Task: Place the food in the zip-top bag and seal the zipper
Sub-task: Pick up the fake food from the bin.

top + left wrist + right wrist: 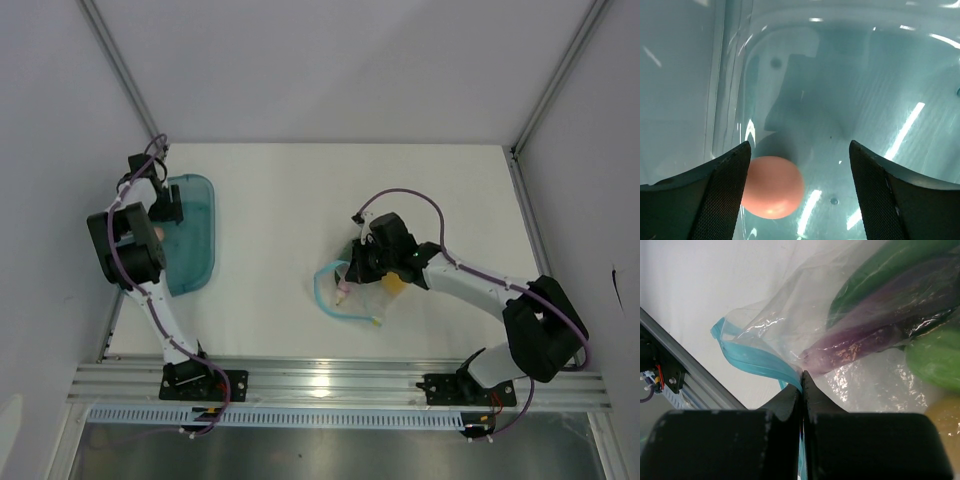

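Note:
A pinkish round food piece (771, 187) lies on the floor of the teal tub (840, 90). My left gripper (800, 150) hangs open over it, and the piece sits close to the left finger (725, 190). In the top view this gripper (162, 215) is over the tub's far end. The clear zip-top bag (790, 315) lies mid-table with a purple eggplant (865, 340), green pieces (935, 357) and a yellow piece (946, 417) inside. My right gripper (801, 375) is shut on the light blue zipper (752, 357) at the bag's mouth (325, 290).
The teal tub (195, 250) stands at the table's left edge against the left wall. A metal rail (340, 385) runs along the near edge. White enclosure walls surround the table (300, 200).

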`<state>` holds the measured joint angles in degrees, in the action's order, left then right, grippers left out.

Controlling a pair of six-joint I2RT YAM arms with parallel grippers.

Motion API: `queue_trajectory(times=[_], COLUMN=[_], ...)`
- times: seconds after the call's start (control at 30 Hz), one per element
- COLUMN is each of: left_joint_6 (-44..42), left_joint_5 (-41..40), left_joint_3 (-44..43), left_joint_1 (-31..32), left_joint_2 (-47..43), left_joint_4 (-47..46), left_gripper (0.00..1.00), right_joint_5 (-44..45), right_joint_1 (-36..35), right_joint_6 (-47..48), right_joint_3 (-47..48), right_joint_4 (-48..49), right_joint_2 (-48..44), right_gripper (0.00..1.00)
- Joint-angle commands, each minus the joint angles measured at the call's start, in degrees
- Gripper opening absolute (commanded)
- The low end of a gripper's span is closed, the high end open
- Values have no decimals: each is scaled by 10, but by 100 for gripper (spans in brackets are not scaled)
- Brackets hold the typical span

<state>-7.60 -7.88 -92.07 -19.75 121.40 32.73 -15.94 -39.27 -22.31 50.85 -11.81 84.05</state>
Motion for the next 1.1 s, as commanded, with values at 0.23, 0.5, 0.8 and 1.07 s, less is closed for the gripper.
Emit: queue_trajectory(times=[0.23, 0.5, 0.8, 1.07], left_joint_6=[92, 154, 128, 141], left_joint_5=[-75, -79, -55, -75], left_joint_3=[45, 118, 168, 146], left_joint_1=[-1, 1, 1, 2], left_joint_2=[-66, -147, -166, -132], left_joint_4=[-1, -4, 9, 32], left_gripper=[82, 83, 83, 83], right_joint_5=[-13, -27, -30, -22], right_joint_1=[1, -5, -10, -10], right_joint_6=[-4, -10, -12, -9], right_joint_3=[-16, -22, -28, -29], right_joint_4=[26, 36, 41, 36], right_joint_2=[-43, -51, -61, -65], right_gripper=[0, 0, 0, 0])
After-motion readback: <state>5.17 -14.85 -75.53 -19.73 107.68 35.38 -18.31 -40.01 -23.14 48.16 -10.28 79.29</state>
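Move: The last piece of fake food, a salmon-pink oval, lies in the bin about 5 cm back from the left hand, 2 cm to its left and some 4 cm below. The bin's far left corner is roughly 10 cm ahead of that hand and 6 cm to its left; the bin's middle is about 6 cm back and 3 cm to its right. From the right hand the fake food lies some 14 cm ahead, 52 cm left and 9 cm below. The salmon-pink fake food is what the left hand lines up on: it draws back through the bin about 8 cm, ending slightly to the right, rising a couple of centimetres midway and partly sinking again, while turning some 15 degrees counter-clockwise. The fingers stay wide open and pointed down. The right hand keeps its pinch on the bag's rim, easing slightly up and back. ##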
